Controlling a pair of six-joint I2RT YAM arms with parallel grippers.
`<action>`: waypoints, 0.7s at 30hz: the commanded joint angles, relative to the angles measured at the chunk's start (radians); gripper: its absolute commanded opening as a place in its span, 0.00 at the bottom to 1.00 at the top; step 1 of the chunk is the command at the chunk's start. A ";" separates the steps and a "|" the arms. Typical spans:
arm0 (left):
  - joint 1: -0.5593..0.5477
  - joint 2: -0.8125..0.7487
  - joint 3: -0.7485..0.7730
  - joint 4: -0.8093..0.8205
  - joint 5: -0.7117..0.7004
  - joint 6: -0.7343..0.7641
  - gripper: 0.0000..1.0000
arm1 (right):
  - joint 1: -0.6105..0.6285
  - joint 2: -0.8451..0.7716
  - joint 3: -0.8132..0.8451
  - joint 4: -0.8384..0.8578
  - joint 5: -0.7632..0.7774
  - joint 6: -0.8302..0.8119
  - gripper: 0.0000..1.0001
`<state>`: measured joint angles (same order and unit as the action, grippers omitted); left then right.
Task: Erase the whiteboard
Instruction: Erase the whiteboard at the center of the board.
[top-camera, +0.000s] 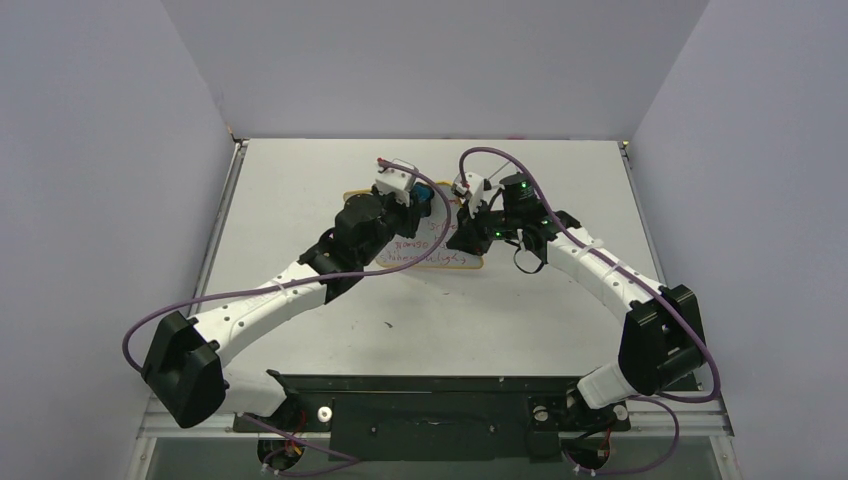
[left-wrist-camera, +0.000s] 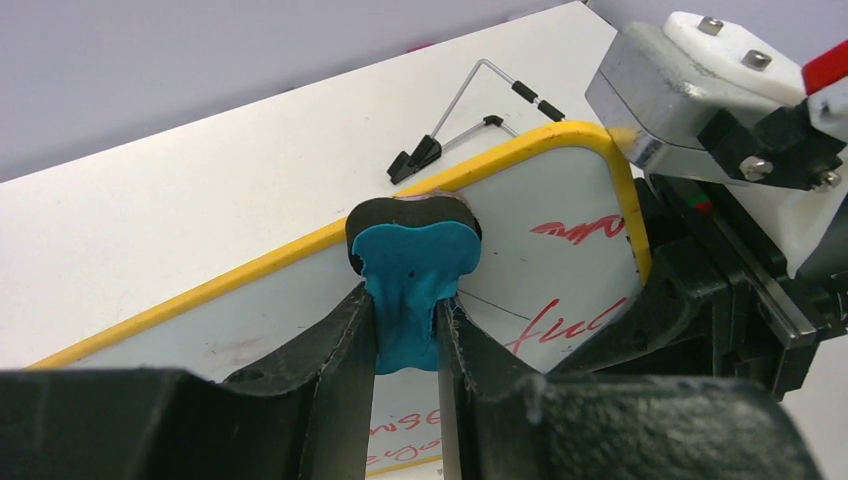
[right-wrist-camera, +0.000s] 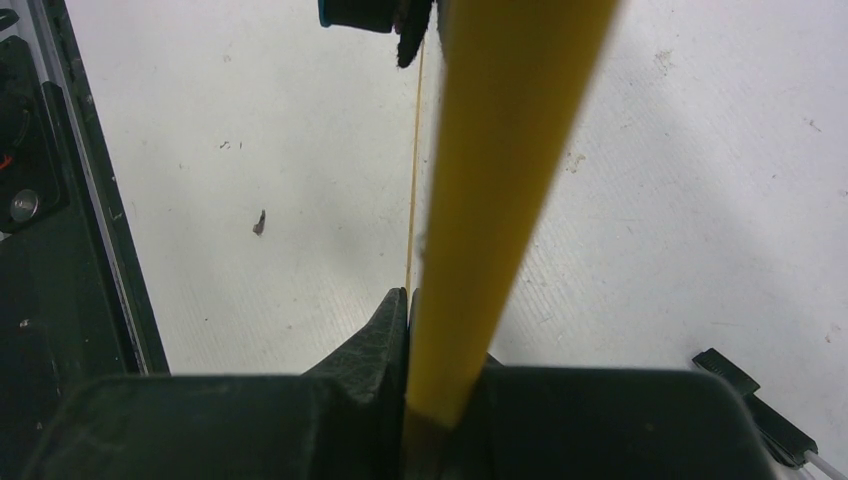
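The whiteboard (top-camera: 428, 256) is a small white board with a yellow frame and red handwriting, held tilted above mid-table. My left gripper (left-wrist-camera: 405, 305) is shut on a blue-and-black eraser (left-wrist-camera: 415, 268), whose black pad presses against the board's face (left-wrist-camera: 560, 185) near its upper yellow edge, left of the red words (left-wrist-camera: 575, 228). My right gripper (right-wrist-camera: 420, 300) is shut on the board's yellow frame (right-wrist-camera: 500, 170) at its right edge. In the top view the left gripper (top-camera: 424, 206) and right gripper (top-camera: 462, 224) are apart, with a strip of the board showing between them.
A thin wire stand with black feet (left-wrist-camera: 470, 100) juts out behind the board; the black feet are in the air. The right arm's wrist (left-wrist-camera: 720, 120) crowds the board's right corner. The dark base rail (right-wrist-camera: 60, 230) runs along the near edge.
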<state>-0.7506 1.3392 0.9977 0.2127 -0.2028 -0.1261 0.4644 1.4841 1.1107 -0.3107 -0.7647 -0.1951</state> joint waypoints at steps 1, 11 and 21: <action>-0.025 0.003 0.016 0.104 0.060 0.021 0.00 | 0.053 0.009 0.012 -0.085 -0.082 -0.081 0.00; -0.109 0.042 0.022 0.145 0.130 0.048 0.00 | 0.054 0.007 0.013 -0.088 -0.083 -0.083 0.00; -0.034 0.057 0.035 0.011 -0.128 0.040 0.00 | 0.053 0.001 0.012 -0.089 -0.083 -0.083 0.00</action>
<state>-0.8524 1.3720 0.9981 0.2790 -0.1535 -0.0902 0.4664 1.4845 1.1110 -0.3119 -0.7689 -0.2234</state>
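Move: The left hand holds the eraser at its fingertips against the board. The red writing by the board's right edge lies about 8 cm to its right, 3 cm back and 2 cm lower. The right gripper clamps that edge some 8 cm right, 8 cm back and 5 cm below; the board's top right corner is about 7 cm right and 4 cm ahead, level in height. From the right hand the writing is roughly 5 cm ahead, 3 cm above, level sideways. The left hand wipes the eraser about 5 cm right and 3 cm back towards the still-clamping right gripper. ##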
